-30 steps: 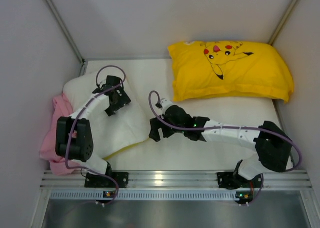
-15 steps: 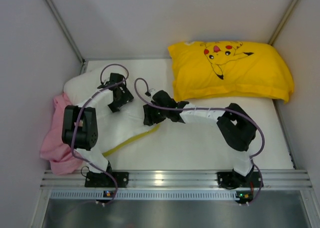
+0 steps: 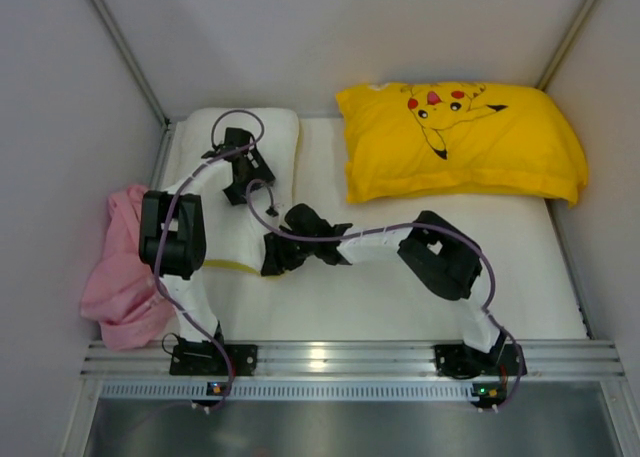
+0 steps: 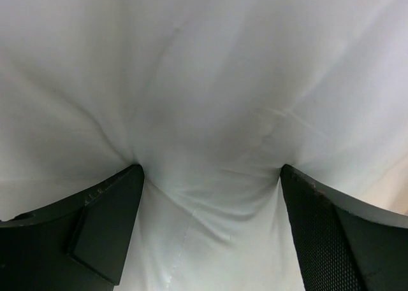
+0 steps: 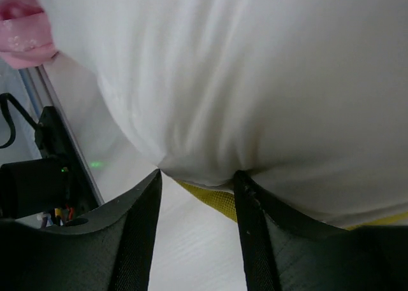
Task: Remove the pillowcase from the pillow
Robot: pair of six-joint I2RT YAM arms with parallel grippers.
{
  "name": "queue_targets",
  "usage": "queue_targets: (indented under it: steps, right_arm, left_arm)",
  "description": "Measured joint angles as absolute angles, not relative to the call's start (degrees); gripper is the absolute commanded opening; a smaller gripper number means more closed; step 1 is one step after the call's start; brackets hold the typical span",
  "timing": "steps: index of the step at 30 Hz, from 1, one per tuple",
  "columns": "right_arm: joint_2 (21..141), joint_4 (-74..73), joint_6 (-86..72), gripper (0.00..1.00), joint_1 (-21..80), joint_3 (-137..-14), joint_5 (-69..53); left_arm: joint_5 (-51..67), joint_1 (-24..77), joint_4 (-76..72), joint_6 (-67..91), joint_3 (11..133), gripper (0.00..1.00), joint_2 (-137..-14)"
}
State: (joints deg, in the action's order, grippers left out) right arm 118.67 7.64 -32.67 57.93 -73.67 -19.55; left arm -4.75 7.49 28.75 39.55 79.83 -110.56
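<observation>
The white pillow (image 3: 215, 232) with yellow edge trim (image 5: 210, 198) lies lengthwise at the back left of the table. My left gripper (image 3: 240, 177) presses down on its top; in the left wrist view its jaws (image 4: 210, 170) stand wide open, with the fingers dug into white fabric. My right gripper (image 3: 270, 259) is at the pillow's near right edge. In the right wrist view the gripper (image 5: 199, 173) pinches a fold of the pillow just above the trim. The pink pillowcase (image 3: 118, 277) lies crumpled to the left, off the pillow.
A yellow cartoon-print pillow (image 3: 460, 142) fills the back right. White walls close in on the left, back and right. The aluminium rail (image 3: 330, 362) with both arm bases runs along the near edge. A purple cable (image 3: 235, 122) loops over the left wrist.
The white pillow has swung from a slant at the left to lie straight against the back left corner. Both grippers moved with it, and the right jaws narrowed onto its edge.
</observation>
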Motion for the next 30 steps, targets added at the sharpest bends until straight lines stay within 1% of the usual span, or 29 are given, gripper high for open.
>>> queue_targets:
  steps: [3,4,6,9,10,13,16,19,24,28,29,30]
  right_arm:
    - [120.5,7.6,-32.8,0.52,59.8,-76.8,-21.2]
    - [120.6,7.4,-32.7,0.55,60.0,-77.2,-21.3]
    - [120.3,6.8,-32.5,0.58,59.8,-77.4,-21.3]
    - [118.4,4.9,-32.3,0.65,58.7,-76.8,-20.6]
    - [116.7,3.7,-31.9,0.72,58.2,-75.6,-19.6]
    - [110.8,-0.1,-29.9,0.85,57.3,-72.5,-15.0]
    - [104.1,-3.2,-27.4,0.87,56.8,-69.5,-8.3]
    - [98.8,-6.1,-25.4,0.88,56.4,-68.2,-2.9]
    - [93.3,-8.4,-24.5,0.87,55.5,-66.6,3.7]
    - [90.1,-11.2,-25.2,0.88,55.0,-63.4,9.1]
    - [89.1,-11.5,-25.5,0.95,54.9,-62.0,10.0]
    - [87.7,-12.3,-25.7,1.00,54.9,-60.0,10.9]
  left_arm:
    - [-5.2,7.3,28.6,39.3,80.0,0.93,-110.4]
    - [-5.2,7.2,28.7,39.2,80.0,0.93,-110.2]
    - [-5.7,7.1,28.8,39.1,79.7,0.94,-109.3]
    - [-6.9,6.8,29.3,39.0,79.0,0.94,-107.0]
    - [-7.3,6.8,29.5,39.0,78.6,0.94,-106.1]
    - [-9.1,6.7,30.9,38.8,76.9,0.94,-102.3]
    - [-11.1,6.7,32.8,38.8,75.0,0.94,-97.6]
    - [-12.1,6.7,34.4,38.8,74.4,0.94,-93.6]
    - [-12.8,7.3,36.3,38.3,74.4,0.94,-87.3]
    - [-11.7,8.9,37.0,37.8,72.8,0.95,-82.4]
    - [-10.9,9.6,37.1,37.8,71.6,0.95,-80.4]
    - [-10.2,10.0,37.2,37.8,70.5,0.95,-79.0]
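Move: Both hands are on the bared white pillow. Its middle lies about 3 cm left of the left hand, 1 cm nearer the base and just below; from the right hand it is roughly 18 cm ahead and 8 cm left, about level. The crumpled pink pillowcase lies some 20 cm back and 26 cm left of the left hand, or about 30 cm straight left of the right hand. Both grippers come off the pillow they are touching. The left, its open fingertips pressed into the top, lifts some 14 cm and draws back about 8 cm. The right, against the near right corner, first nudges about 2 cm left and slightly back, then swings about 17 cm right, rising and edging forward while its half-open fingers spread wide and the wrist turns clockwise. ##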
